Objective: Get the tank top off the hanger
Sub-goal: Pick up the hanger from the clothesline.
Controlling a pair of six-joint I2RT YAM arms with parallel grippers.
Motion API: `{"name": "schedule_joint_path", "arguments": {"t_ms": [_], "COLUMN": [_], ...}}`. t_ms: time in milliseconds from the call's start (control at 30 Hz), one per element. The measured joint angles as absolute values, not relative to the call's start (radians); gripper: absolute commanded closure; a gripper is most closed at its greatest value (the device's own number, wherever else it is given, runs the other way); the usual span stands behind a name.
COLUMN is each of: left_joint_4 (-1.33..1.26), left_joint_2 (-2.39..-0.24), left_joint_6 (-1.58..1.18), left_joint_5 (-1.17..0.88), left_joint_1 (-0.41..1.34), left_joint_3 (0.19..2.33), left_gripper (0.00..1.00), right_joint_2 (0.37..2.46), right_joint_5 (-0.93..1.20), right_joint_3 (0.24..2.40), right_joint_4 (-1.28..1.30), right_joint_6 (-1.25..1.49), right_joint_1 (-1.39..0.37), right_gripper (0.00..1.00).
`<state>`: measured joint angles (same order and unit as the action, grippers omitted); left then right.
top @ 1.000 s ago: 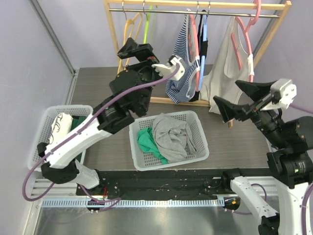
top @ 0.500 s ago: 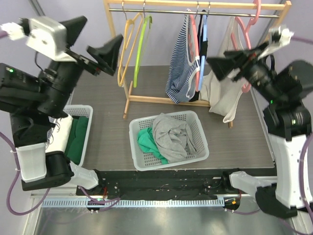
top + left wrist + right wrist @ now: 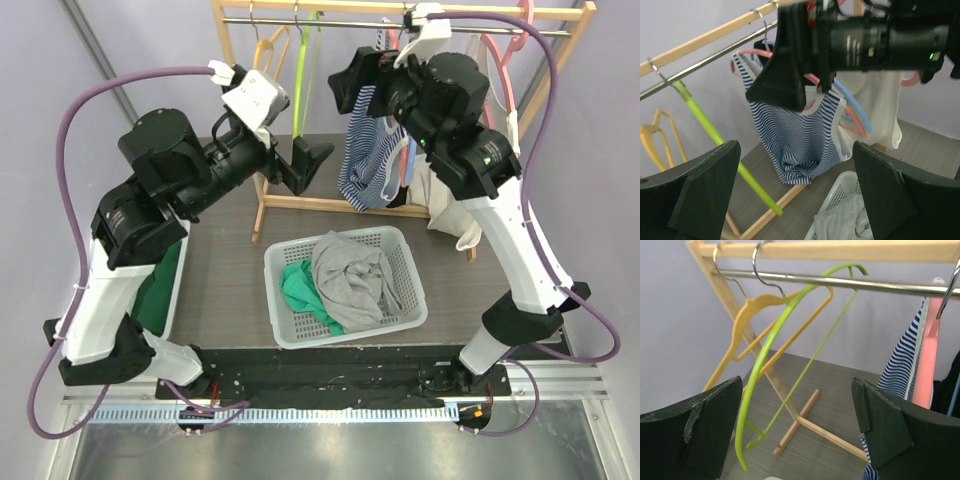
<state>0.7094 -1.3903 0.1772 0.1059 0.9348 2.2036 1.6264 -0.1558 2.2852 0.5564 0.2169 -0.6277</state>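
A blue-and-white striped tank top [image 3: 362, 160] [image 3: 795, 135] hangs on a pink hanger [image 3: 924, 365] from the rack's metal rail [image 3: 330, 20]. My left gripper [image 3: 300, 165] [image 3: 795, 150] is open, held up left of the top and facing it, with nothing between its fingers. My right gripper [image 3: 358, 85] [image 3: 797, 385] is open too, high up just in front of the top's upper left edge, facing the green hanger [image 3: 767, 355]. One of its black fingers [image 3: 782, 65] covers part of the top in the left wrist view.
Yellow hanger [image 3: 268, 60] and green hanger [image 3: 300, 50] hang bare at the rail's left. A black garment on a blue hanger [image 3: 414, 95] and a white garment [image 3: 460, 170] hang to the right. Below stands a white basket [image 3: 412, 295] with grey and green clothes; another basket [image 3: 175, 275] is at the left.
Both arms have swung in toward the rack. The left gripper came from the far upper left to the rack's front; the right gripper moved left, up in front of the striped top. Both stay open.
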Motion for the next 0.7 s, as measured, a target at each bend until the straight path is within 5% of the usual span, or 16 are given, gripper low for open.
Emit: {"name": "schedule_joint_path", "arguments": {"t_ms": [267, 533, 700], "left_joint_4": [0.701, 0.641, 0.663], "left_joint_2": [-1.693, -1.508, -1.461], "left_joint_6": [0.077, -0.102, -0.146], "left_joint_5": [0.047, -0.111, -0.182], "left_joint_1": [0.686, 0.319, 0.270], "left_joint_3": [2.675, 2.132, 2.103], "left_gripper": [0.00, 0.00, 0.00], "right_joint_2": [1.567, 1.488, 1.482], "right_joint_5": [-0.328, -0.359, -0.382], "right_joint_3": [2.222, 2.236, 2.216], "right_joint_4": [0.587, 0.601, 0.617], "right_joint_6": [0.146, 0.121, 0.125], "right_joint_1": [-0.676, -0.704, -0.704], "right_gripper": [0.00, 0.01, 0.02]}}
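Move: The pink hanger with the striped tank top hangs about 9 cm ahead of the right hand and 7 cm to its right, roughly level. The blue hanger is some 4 cm right of the pink one, and the empty green hanger 8 cm ahead, 10 cm left of the hand. From the left hand, the yellow hanger is about 14 cm ahead and 6 cm left, the pink one 13 cm ahead and 15 cm right. The left hand arcs about 20 cm forward-left towards the yellow hanger; the right eases 6 cm right-back, both open. ##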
